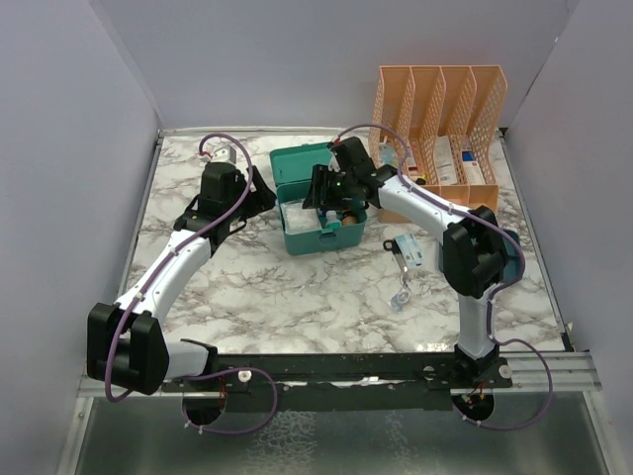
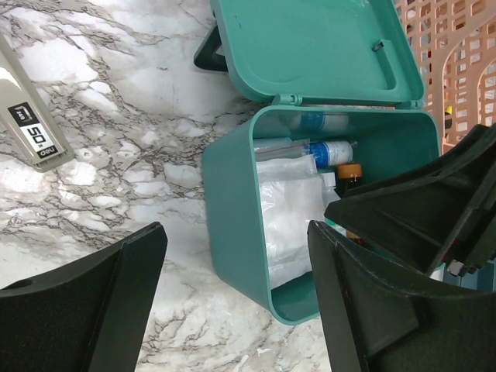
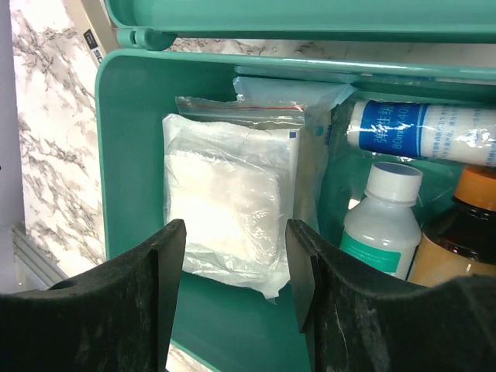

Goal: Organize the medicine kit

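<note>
The medicine kit point(image 1: 326, 240) is a teal box standing in the middle of the table with its lid point(image 1: 300, 163) tipped back. Inside lie a clear bag of white gauze point(image 3: 225, 201), a white bottle point(image 3: 384, 225), a brown bottle with an orange cap point(image 3: 465, 232) and a blue-labelled roll point(image 3: 422, 128). My right gripper point(image 3: 235, 232) hangs open just over the gauze bag, gripping nothing. My left gripper point(image 2: 235, 232) is open at the kit's left side, its jaws both outside the left wall point(image 2: 229, 209) without touching it.
A tall orange mesh file organizer point(image 1: 440, 109) holding small boxes stands at the back right. A small blue-grey item point(image 1: 406, 252) and a little packet point(image 1: 401, 294) lie right of the kit. A grey labelled device point(image 2: 31, 116) lies at the back left.
</note>
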You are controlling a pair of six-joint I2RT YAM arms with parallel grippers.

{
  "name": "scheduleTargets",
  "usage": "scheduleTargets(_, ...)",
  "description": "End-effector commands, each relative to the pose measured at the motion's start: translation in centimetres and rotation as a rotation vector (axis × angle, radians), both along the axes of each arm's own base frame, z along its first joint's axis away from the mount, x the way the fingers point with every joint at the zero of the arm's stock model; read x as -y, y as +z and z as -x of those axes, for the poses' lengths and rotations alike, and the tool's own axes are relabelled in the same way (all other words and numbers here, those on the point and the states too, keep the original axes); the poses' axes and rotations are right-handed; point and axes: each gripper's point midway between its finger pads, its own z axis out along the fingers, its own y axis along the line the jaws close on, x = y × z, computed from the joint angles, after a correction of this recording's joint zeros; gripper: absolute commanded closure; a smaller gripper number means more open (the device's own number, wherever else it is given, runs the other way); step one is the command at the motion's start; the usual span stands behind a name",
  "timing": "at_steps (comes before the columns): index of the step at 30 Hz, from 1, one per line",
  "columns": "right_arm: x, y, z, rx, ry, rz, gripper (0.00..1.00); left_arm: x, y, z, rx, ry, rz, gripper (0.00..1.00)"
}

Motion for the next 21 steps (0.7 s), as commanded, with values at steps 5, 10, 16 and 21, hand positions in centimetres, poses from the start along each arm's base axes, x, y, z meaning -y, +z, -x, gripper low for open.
scheduleTargets(5, 2.0, 3.7, -1.2, 0.134, -0.058, 0.068, 0.48, 1.0, 1.6, -0.2, 0.064, -0.053, 0.044, 0.23)
scheduleTargets(10, 4.2, 7.1, -1.2, 0.182, -0.161, 0.095, 0.49, 1.7, 4.2, -0.5, 0.127, -0.135, 0.011, 0.24)
scheduleTargets(16, 9.9, 10.7, 0.8, 0.242, -0.312, 0.201, 0.49, 1.6, 7.0, 1.0, 0.201, -0.233, -0.071, 0.24)
scheduleTargets(21, 15.5, 11.2, 3.5, 0.274, -0.409, 0.343, 0.49, 0.2, 8.5, 3.4, 0.309, -0.240, -0.138, 0.24)
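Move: The white packet already lies in the left end of the green box, about 4 cm to the right hand's left, 1 cm ahead and 6 cm below. The brown bottle in the same box is some 7 cm to this hand's right and 1 cm ahead, while the scissors lie outside, roughly 18 cm right and 11 cm back. From the left hand the packet is about 5 cm ahead, 7 cm right and 13 cm down. The white packet is left behind in the green box as the empty right hand withdraws, slowly at first and then faster, up about 12 cm and well to its right, fingers still half open while the wrist lifts their tips and swings clockwise. The left hand, open and empty, also rises some 6 cm from beside the box, with its fingertips tilting up and turning slightly clockwise. ##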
